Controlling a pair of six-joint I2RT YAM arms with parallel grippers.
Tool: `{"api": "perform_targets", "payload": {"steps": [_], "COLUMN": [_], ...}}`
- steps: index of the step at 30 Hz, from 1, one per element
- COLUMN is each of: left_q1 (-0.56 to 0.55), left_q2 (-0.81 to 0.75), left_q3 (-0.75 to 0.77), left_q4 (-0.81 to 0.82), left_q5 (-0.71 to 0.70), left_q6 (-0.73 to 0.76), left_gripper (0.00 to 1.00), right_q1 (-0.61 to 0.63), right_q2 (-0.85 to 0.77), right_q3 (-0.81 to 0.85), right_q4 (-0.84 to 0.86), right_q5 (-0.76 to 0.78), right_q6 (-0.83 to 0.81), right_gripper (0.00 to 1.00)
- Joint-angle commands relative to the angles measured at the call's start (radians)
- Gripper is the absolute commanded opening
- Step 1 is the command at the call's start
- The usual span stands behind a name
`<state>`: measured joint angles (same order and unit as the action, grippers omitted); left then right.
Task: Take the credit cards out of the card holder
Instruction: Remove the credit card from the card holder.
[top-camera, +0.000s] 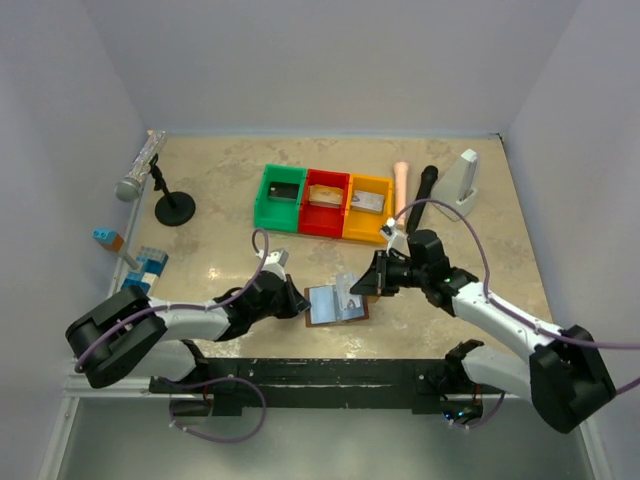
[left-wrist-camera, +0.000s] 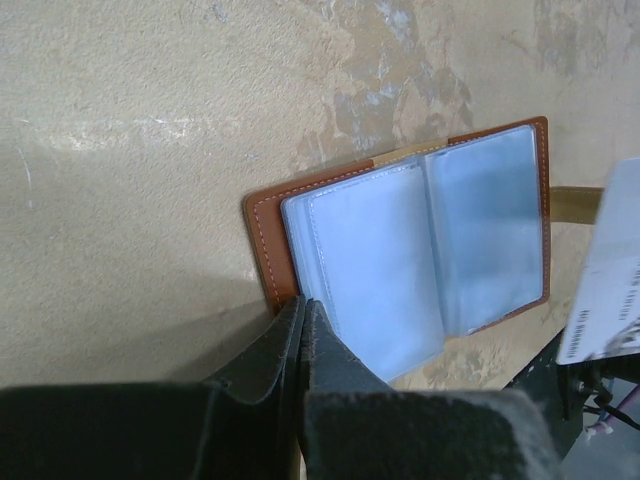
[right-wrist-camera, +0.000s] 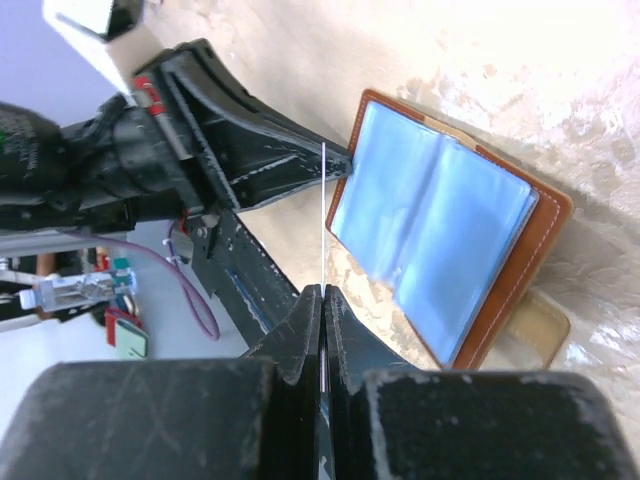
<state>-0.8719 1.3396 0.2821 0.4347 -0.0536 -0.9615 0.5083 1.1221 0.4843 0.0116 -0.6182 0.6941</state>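
Note:
The card holder (top-camera: 335, 304) lies open on the table, brown outside with grey-blue pockets (left-wrist-camera: 420, 250) that look empty. My left gripper (top-camera: 300, 300) is shut, its tips (left-wrist-camera: 303, 304) resting on the holder's left edge. My right gripper (top-camera: 372, 283) is shut on a credit card (right-wrist-camera: 323, 215), seen edge-on as a thin pale line. It holds the card just above the holder's right side. That card is white with a barcode (left-wrist-camera: 608, 290) in the left wrist view. Other cards lie in the green bin (top-camera: 279, 197), red bin (top-camera: 325, 203) and yellow bin (top-camera: 367, 208).
The three bins stand in a row behind the holder. A microphone on a stand (top-camera: 155, 180) and blue blocks (top-camera: 148, 265) are at the left. A pink cylinder (top-camera: 401, 185), a black object (top-camera: 426, 185) and a white object (top-camera: 465, 180) are at the back right.

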Motion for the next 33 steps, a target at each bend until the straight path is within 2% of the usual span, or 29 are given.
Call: {"api": "perform_targets", "payload": {"steps": [1,4,9,12,14,15,18,23,29,33], "left_q1": [-0.001,-0.001,0.019,0.050,0.071,0.086,0.125,0.143,0.142,0.123], "left_q2": [-0.055,-0.126,-0.265,-0.342,-0.385,-0.407,-0.462,-0.517,-0.401,-0.323], "left_q3": [0.008,0.032,0.035,0.013,-0.018,-0.033,-0.064,-0.074,-0.015,-0.004], "left_q4": [-0.099,-0.146,-0.198,-0.133,-0.032,0.028,0.166,0.268,0.381,0.484], "left_q5": [-0.032,-0.048,-0.081,-0.022,0.049,0.129,0.250,0.375,0.616,0.699], "left_q6": [0.049,0.070,0.089,0.095,0.101,0.099,0.101,0.132,0.110,0.081], "left_gripper": [0.00,0.05,0.29,0.39,0.43,0.45,0.45,0.49,0.51,0.53], "right_q1": [-0.005,-0.007,-0.001,0.006,0.010,0.013,0.047,0.142,0.190,0.217], "right_q2": [-0.114,-0.188,-0.277,-0.280,-0.269,-0.260,-0.229,-0.173,-0.143,-0.110], "right_q3": [0.095,0.143,0.270,0.339,0.358,0.364,0.370,0.416,0.435,0.458], "right_q4": [-0.223,-0.327,-0.522,-0.614,-0.645,-0.656,-0.656,-0.703,-0.684,-0.703], "right_q5": [0.055,0.080,0.049,-0.007,-0.075,-0.096,-0.159,-0.206,-0.235,-0.256], "right_q6": [-0.113,-0.169,-0.327,-0.404,-0.442,-0.455,-0.472,-0.525,-0.522,-0.541], "right_gripper": [0.00,0.00,0.00,0.00,0.00,0.00,0.00,0.00,0.00,0.00]}}
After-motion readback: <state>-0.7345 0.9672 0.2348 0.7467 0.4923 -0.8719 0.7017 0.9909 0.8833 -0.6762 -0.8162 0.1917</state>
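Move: The card I already hold hangs from my right fingertips, its middle about 3 cm left, 1 cm ahead of and 2 cm below that hand. The open card holder's middle is some 5 cm left, 1 cm back and 10 cm down, its strap about 3 cm right, level fore-and-aft, 11 cm down; the left gripper is roughly 12 cm left, level fore-and-aft, 9 cm down. From my left hand the card is about 9 cm right, 1 cm ahead and 7 cm up. Keeping my pinch on the card, I lift my right hand about 10 cm, then draw it back as far towards the table's near edge, swinging it some 30 degrees counter-clockwise. My left fingertips come off the holder's left edge, rise about 17 cm while opening halfway, and tilt up and swing clockwise towards the held card, with a late drift back and right. ##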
